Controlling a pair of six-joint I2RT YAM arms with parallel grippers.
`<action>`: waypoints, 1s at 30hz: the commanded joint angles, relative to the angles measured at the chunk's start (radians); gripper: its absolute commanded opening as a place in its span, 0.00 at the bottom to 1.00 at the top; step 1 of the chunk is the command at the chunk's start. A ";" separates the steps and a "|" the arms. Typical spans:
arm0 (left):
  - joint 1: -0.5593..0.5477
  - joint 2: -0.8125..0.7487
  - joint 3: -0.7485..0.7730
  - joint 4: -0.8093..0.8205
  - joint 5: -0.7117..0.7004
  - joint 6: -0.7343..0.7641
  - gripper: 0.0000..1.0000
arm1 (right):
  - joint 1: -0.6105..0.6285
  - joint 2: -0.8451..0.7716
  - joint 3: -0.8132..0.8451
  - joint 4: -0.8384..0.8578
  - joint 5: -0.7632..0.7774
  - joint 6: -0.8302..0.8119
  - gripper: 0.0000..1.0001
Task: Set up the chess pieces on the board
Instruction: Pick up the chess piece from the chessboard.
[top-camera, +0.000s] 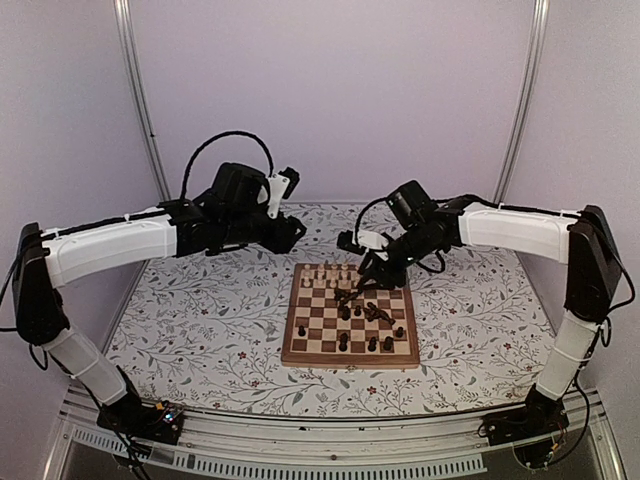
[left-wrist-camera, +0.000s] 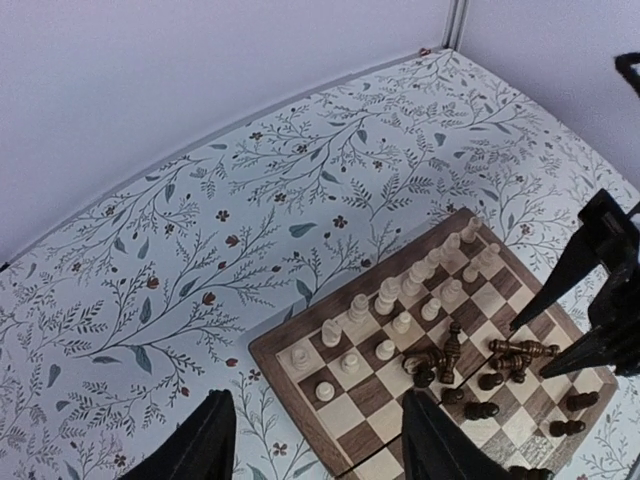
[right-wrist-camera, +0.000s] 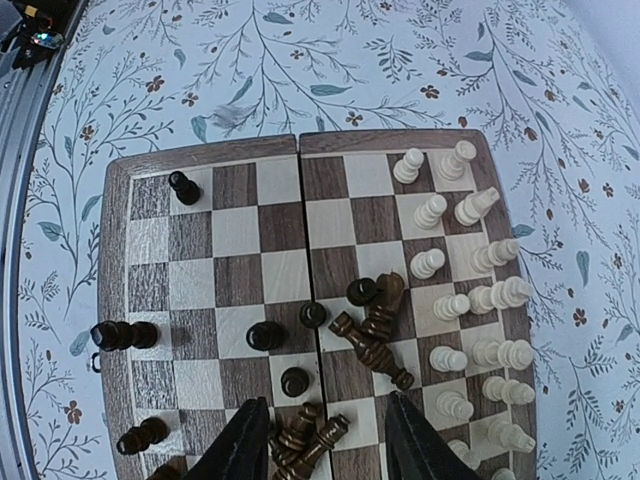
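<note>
The board (top-camera: 350, 362) lies at the middle of the table. Pale chess pieces (right-wrist-camera: 480, 300) stand in two rows along its far side (top-camera: 330, 272). Dark chess pieces are scattered: a few pawns (right-wrist-camera: 265, 335) stand, while others lie tipped over near the centre (right-wrist-camera: 375, 340). My right gripper (right-wrist-camera: 325, 450) hangs open low over the board, its fingers either side of a small heap of fallen dark pieces (right-wrist-camera: 310, 440). My left gripper (left-wrist-camera: 325, 450) is open and holds nothing, raised above the board's pale-side corner (left-wrist-camera: 275, 365) and the table.
A floral-patterned cloth (top-camera: 200, 320) covers the table around the board. Pale walls and two metal poles (top-camera: 140, 100) close off the back. A lone dark pawn (right-wrist-camera: 183, 186) stands close to a near corner of the board. The right arm's fingers (left-wrist-camera: 585, 265) show in the left wrist view.
</note>
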 joint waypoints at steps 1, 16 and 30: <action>0.052 -0.053 -0.084 0.056 -0.014 -0.001 0.59 | 0.058 0.104 0.086 -0.050 -0.022 -0.001 0.42; 0.101 -0.053 -0.080 0.039 0.100 0.014 0.60 | 0.086 0.270 0.167 -0.112 0.034 0.011 0.40; 0.101 -0.044 -0.075 0.031 0.124 0.014 0.59 | 0.103 0.245 0.215 -0.172 0.006 0.005 0.11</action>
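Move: The standing dark chess piece to take is about 3 cm left of the right fingers, 2 cm back and some 9 cm below. A dark pawn stands 3 cm to the right of that piece and 1 cm farther out, another by the seam 3 cm farther out and 1 cm left. A tumbled dark pair lies 3 cm right of the right hand and level with it. From the left hand the target is roughly 11 cm right, 2 cm back and 17 cm below. Lower the right gripper about 7 cm and slide it some 3 cm left and a little back, most of the sideways shift coming first, while tipping the fingers to point more steeply down. At the bottom, close the half-open fingers on the head of the standing dark piece. Meanwhile shift the open left hand left and down about 3 cm, out of the way. ##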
